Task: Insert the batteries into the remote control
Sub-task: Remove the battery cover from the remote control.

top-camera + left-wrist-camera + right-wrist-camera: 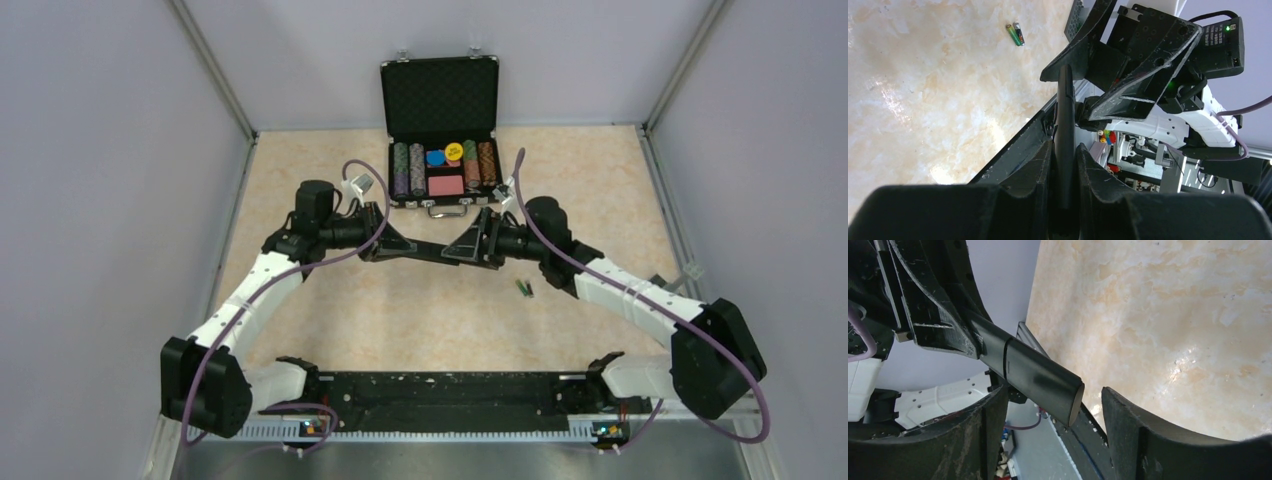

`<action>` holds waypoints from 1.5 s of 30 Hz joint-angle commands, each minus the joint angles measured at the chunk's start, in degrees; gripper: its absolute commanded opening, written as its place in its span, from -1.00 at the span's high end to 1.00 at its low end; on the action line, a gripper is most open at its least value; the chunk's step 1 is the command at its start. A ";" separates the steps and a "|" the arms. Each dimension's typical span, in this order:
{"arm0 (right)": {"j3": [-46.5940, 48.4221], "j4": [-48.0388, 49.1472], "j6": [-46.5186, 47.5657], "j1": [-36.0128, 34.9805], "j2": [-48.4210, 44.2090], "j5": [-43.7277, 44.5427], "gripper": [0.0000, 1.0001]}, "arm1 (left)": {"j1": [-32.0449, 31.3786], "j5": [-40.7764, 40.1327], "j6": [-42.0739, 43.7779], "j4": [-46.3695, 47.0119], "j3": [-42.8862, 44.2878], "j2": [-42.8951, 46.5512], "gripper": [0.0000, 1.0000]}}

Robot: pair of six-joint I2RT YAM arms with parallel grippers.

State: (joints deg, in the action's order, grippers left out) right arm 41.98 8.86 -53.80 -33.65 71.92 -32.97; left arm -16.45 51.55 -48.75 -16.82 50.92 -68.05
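Note:
The remote control [430, 251] is a slim black bar held level above the table between the two arms. My left gripper [403, 247] is shut on one end of it; the left wrist view shows the remote control [1065, 115] edge-on, pinched between the fingers of the left gripper [1065, 150]. My right gripper [458, 250] stands open around the other end. In the right wrist view that end of the remote control [1038, 377] sits between the spread fingers of the right gripper [1054, 391], with a clear gap on the right. One green and one black battery lie side by side on the table.
An open black case of coloured chips [441, 140] stands at the back of the table, just behind both grippers. Grey walls close in the left, right and far sides. A black rail [440, 395] runs along the near edge between the arm bases.

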 commanded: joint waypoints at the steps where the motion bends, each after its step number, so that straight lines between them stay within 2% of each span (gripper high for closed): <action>1: -0.16 3.17 -0.52 -0.80 0.77 -1.54 -0.29 | -0.16 0.85 -0.56 2.04 2.18 -0.49 1.00; 5: 0.64 0.77 0.19 -0.81 0.93 -1.27 0.10 | -0.16 0.61 -0.23 1.97 2.11 -0.58 1.00; 7: 1.09 -0.61 0.60 -0.80 1.09 -1.07 0.19 | -0.16 0.41 -0.21 1.97 1.95 -0.66 1.00; 11: 2.72 -5.49 2.84 -0.81 1.04 0.63 0.28 | -0.16 -0.62 1.12 0.91 2.03 -0.65 1.00; 17: 3.89 -7.77 3.61 -0.79 1.11 1.63 0.35 | -0.16 -2.66 4.18 -2.00 2.70 -0.72 1.00; 23: 3.90 -6.66 2.95 -0.80 1.29 1.14 0.49 | -0.15 -3.65 5.48 -2.41 2.02 -0.96 1.00; 27: 3.00 -2.69 1.01 -0.80 1.14 0.69 0.71 | -0.16 -5.37 7.10 -3.89 1.58 -1.40 1.00; 31: 0.93 6.15 -4.60 -0.81 1.73 -0.97 0.99 | -0.14 -8.47 9.61 -6.26 1.05 -2.25 1.00; 34: 0.52 10.39 -7.26 -0.83 2.63 -1.24 1.00 | -0.16 -10.56 11.46 -7.88 0.53 -3.26 1.00; 37: 0.86 10.58 -7.63 -0.80 2.19 1.23 1.00 | -0.16 -13.38 13.41 -10.25 0.23 -4.11 1.00; 42: 0.70 -0.96 -4.01 -0.83 0.78 13.02 1.00 | -0.16 -17.10 16.52 -13.76 -0.65 -3.54 1.00; 45: -1.61 -4.42 -3.06 -0.77 2.58 17.92 1.00 | -0.16 -15.89 17.66 -13.50 -1.16 -2.29 1.00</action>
State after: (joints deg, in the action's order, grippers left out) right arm 42.68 9.98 -59.00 -33.87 74.22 -24.36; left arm -16.49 36.16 -34.52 -29.47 50.39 -72.49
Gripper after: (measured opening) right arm 0.057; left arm 0.231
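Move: The battery cover is the right-hand half of the remote, which the left hand already holds. It sits between the right hand's open fingers, about 1 cm to their left and level fore and aft; from the left hand it is about 8 cm right, 1 cm ahead and 3 cm lower. The remote's middle is some 5 cm left of the right hand. The batteries lie about 17 cm right of it and 1 cm ahead, some 19 cm below; the chip case is roughly 30 cm straight ahead. Closing from wide open to nearly shut, the right fingers pinch the cover end while that hand dips 2 cm, climbs back about 3, then draws forward some 3 cm, sinking again and turning slightly clockwise. The left hand keeps its grip on the remote and carries it down about 8 cm and 3 cm left, away from the cover, its fingertips tipping some 20 degrees further down. ##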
